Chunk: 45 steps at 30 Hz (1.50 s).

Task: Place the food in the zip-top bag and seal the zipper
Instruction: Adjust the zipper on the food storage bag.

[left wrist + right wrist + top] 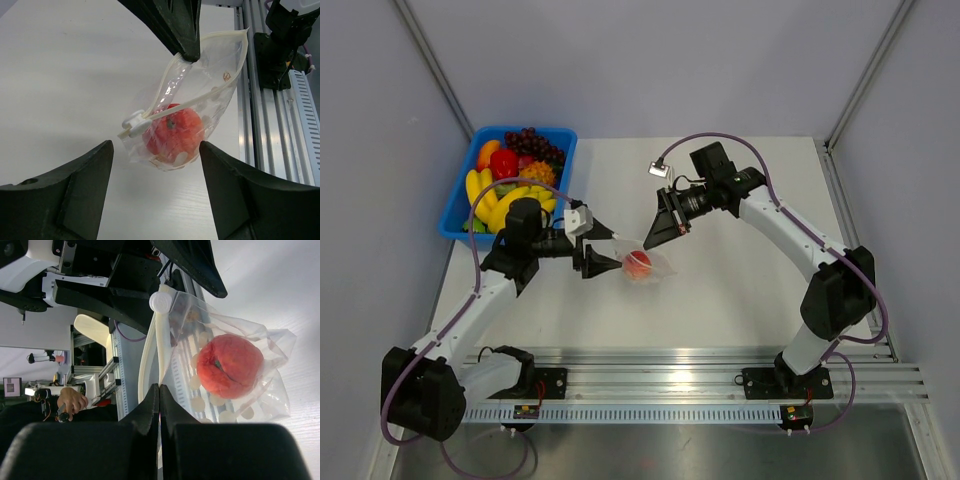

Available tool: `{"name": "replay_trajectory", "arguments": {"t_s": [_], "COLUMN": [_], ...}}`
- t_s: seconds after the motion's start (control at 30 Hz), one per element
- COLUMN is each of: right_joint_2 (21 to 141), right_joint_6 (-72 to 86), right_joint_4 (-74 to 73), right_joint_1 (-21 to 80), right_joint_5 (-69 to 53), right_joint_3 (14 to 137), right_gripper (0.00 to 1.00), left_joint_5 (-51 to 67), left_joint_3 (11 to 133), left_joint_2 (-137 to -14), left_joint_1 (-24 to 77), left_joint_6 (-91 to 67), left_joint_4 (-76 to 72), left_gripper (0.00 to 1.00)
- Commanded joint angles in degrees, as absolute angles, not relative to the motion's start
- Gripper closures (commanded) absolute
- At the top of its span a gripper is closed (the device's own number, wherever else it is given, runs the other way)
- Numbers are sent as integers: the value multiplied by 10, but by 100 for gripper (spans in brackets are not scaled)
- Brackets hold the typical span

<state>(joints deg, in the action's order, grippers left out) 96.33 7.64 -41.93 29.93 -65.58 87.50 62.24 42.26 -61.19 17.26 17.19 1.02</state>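
Observation:
The food, a round orange-red fruit (638,263) (175,132) (230,365), lies inside the see-through zip-top bag (655,268) (220,75) (272,345). The bag's zipper (200,100) (162,340) is a cream strip with a white slider (134,121) (161,301) at one end. Past the slider the two strips stand apart. My right gripper (648,243) (160,390) is shut on the zipper edge and holds the bag up by it. My left gripper (613,250) (155,145) is open, one finger on each side of the bag's lower end, not touching it.
A blue bin (455,215) with bananas (485,195), grapes (535,143) and other fruit stands at the back left, behind the left arm. The aluminium rail (700,375) runs along the near edge. White table surface (740,290) lies right of the bag.

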Motion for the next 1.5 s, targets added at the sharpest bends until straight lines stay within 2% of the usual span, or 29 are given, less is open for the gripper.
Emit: {"name": "replay_trajectory", "arguments": {"t_s": [0.0, 0.07, 0.17, 0.2, 0.27, 0.3, 0.43, 0.5, 0.53, 0.6, 0.67, 0.83, 1.0, 1.23, 1.47], "right_joint_2": [941, 943, 945, 947, 948, 949, 963, 973, 976, 981, 981, 961, 955, 960, 945], "right_joint_6": [70, 76, 83, 83, 83, 83, 81, 80, 82, 83, 88, 51, 4, -60, -59], "right_joint_4": [-419, -414, -408, -407, -407, -408, -424, -439, -444, -460, -486, -536, -566, -557, -540], "right_joint_1": [299, 299, 299, 299, 299, 299, 298, 299, 298, 299, 301, 337, 387, 414, 415], "right_joint_5": [-661, -662, -664, -664, -664, -662, -642, -619, -607, -575, -492, -313, -232, -235, -228], "right_joint_3": [875, 874, 876, 878, 882, 882, 892, 902, 905, 918, 942, 996, 1036, 1051, 1063], "right_gripper": [100, 100, 100, 100, 100, 100, 100, 100, 100, 79, 58, 32, 29, 28, 28], "left_joint_5": [671, 672, 664, 663, 657, 654, 644, 638, 631, 623, 588, 531, 548, 552, 550], "left_joint_3": [451, 449, 451, 452, 453, 453, 464, 468, 471, 475, 482, 498, 508, 534, 533], "left_joint_2": [-617, -619, -629, -631, -633, -635, -644, -647, -646, -646, -641, -630, -620, -637, -645], "left_joint_1": [177, 180, 187, 188, 189, 189, 189, 189, 189, 190, 190, 189, 190, 189, 190], "left_joint_6": [171, 167, 161, 160, 152, 149, 129, 120, 115, 100, 75, 54, 69, 98, 98], "left_joint_4": [-25, -31, -30, -31, -37, -38, -41, -44, -43, -41, -29, 20, 65, 131, 132], "left_gripper": [29, 30, 38, 46, 55, 65, 91, 100, 100, 100, 100, 100, 100, 100, 100]}}
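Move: The zipper slider sits just off the open left fingertips, about 2 cm to the right, 1 cm ahead and level. From this hand, the red fruit in the bag lies some 5 cm right, 2 cm back and 7 cm below, while the bag rim pinched by the right fingers is about 8 cm right, 1 cm back and 1 cm higher. From the right hand, the slider is about 6 cm left, 2 cm ahead and 2 cm lower, and the fruit 3 cm left, 1 cm back and 8 cm down. The left hand eases about 1 cm right and shuts its fingers from wide open onto the zipper slider, then carries it a little up and some 2 cm forward before easing partly back, still pinching it. Once that grip is closed, the right hand, which had stayed still, opens wide to let go of the bag rim and goes about 4 cm forward with a short dip, while its wrist rolls and tips the fingers further down, some 40 degrees in all, leaving it open over the bag. ##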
